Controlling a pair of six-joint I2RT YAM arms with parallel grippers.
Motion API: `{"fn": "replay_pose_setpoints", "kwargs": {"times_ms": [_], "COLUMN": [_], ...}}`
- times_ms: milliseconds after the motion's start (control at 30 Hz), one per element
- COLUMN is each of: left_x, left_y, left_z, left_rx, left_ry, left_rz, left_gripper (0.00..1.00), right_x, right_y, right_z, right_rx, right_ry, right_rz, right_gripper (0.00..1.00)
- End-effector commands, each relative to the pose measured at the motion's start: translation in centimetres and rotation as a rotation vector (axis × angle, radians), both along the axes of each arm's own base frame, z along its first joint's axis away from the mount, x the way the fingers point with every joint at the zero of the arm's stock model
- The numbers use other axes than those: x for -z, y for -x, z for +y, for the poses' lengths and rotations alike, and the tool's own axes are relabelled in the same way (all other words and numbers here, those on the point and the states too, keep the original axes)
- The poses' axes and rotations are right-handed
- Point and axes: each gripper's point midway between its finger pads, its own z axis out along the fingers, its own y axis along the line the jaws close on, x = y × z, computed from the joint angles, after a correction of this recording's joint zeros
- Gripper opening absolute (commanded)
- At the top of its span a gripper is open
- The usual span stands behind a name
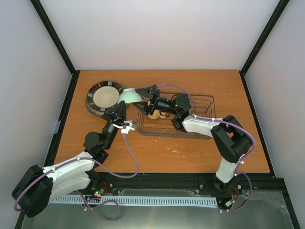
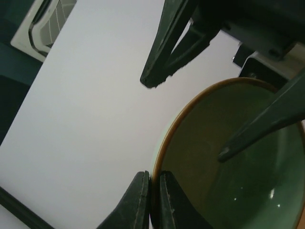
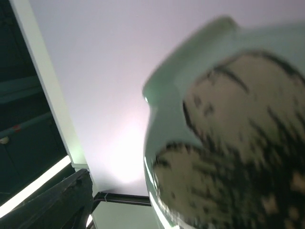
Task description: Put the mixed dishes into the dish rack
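Observation:
The pale mint-green bowl (image 1: pixel 128 97) is held tilted above the table, between the plate and the dish rack (image 1: pixel 208 116). My left gripper (image 1: pixel 121 109) is shut on the bowl's brown-edged rim (image 2: pixel 164 143), one finger on each side of the wall. My right gripper (image 1: pixel 141 94) stands open astride the opposite rim. One of its fingers (image 2: pixel 167 52) is outside the bowl and the other reaches inside. In the right wrist view the bowl's speckled underside (image 3: pixel 228 143) fills the right half. The cream plate with a dark striped rim (image 1: pixel 104 97) lies at the back left. A yellow mug (image 1: pixel 153 114) sits in the rack's left end.
The black wire rack lies right of centre, under my right forearm. Black frame posts and pale walls bound the table on the left, right and back.

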Motion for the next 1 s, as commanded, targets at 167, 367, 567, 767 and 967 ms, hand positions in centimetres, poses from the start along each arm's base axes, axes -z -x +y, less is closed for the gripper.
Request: {"fn": "replay_pose_setpoints", "kwargs": {"times_ms": [167,367,567,767,967], "left_x": [-2.6,-1.6,-1.1,-0.8,-1.2], "left_y": [2.8,2.9,3.0,2.8,2.7], "left_z": [-2.7,-4.6,-5.5,-5.4,-3.7], "left_rx": [0.055,0.093,0.111,0.099,0.044], "left_ry": [-0.002,-0.028,-0.048,-0.053,0.015], "left_rz": [-0.134,-0.119,-0.108,-0.093,-0.083], "left_gripper": [0.01,0.01,0.01,0.01,0.01], "right_x": [-2.2,-2.9,-3.6,-4.9,-6.4], "right_y": [-2.6,-3.0,-3.8,-4.2,-4.8], "right_z": [-0.8,-1.1,-1.8,-2.7,-4.7], "right_rx": [0.074,0.091,0.117,0.144,0.179], "right_ry": [-0.108,-0.13,-0.144,-0.174,-0.234], "right_rz": [0.027,0.018,-0.01,-0.063,-0.113], "right_gripper": [0.66,0.43,0.05,0.03,0.03]}}
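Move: The left gripper already holds the bowl by its rim. The bowl's middle lies about 2 cm ahead of this hand, 3 cm right and 4 cm below; the plates are some 12 cm ahead and 10 cm left, 27 cm down. From the open right gripper, the bowl's middle is roughly 1 cm ahead, 4 cm left and 4 cm below; the mug in the rack is about 2 cm ahead, 7 cm right and 24 cm down. Feed the bowl into the right gripper's open jaws: carry the left gripper about 5 cm right and a little back, fingers kept shut on the rim, then hold it there. Meanwhile ease the right gripper some 2 cm forward and, with one finger inside the bowl and one outside, close it to pinch the rim. ##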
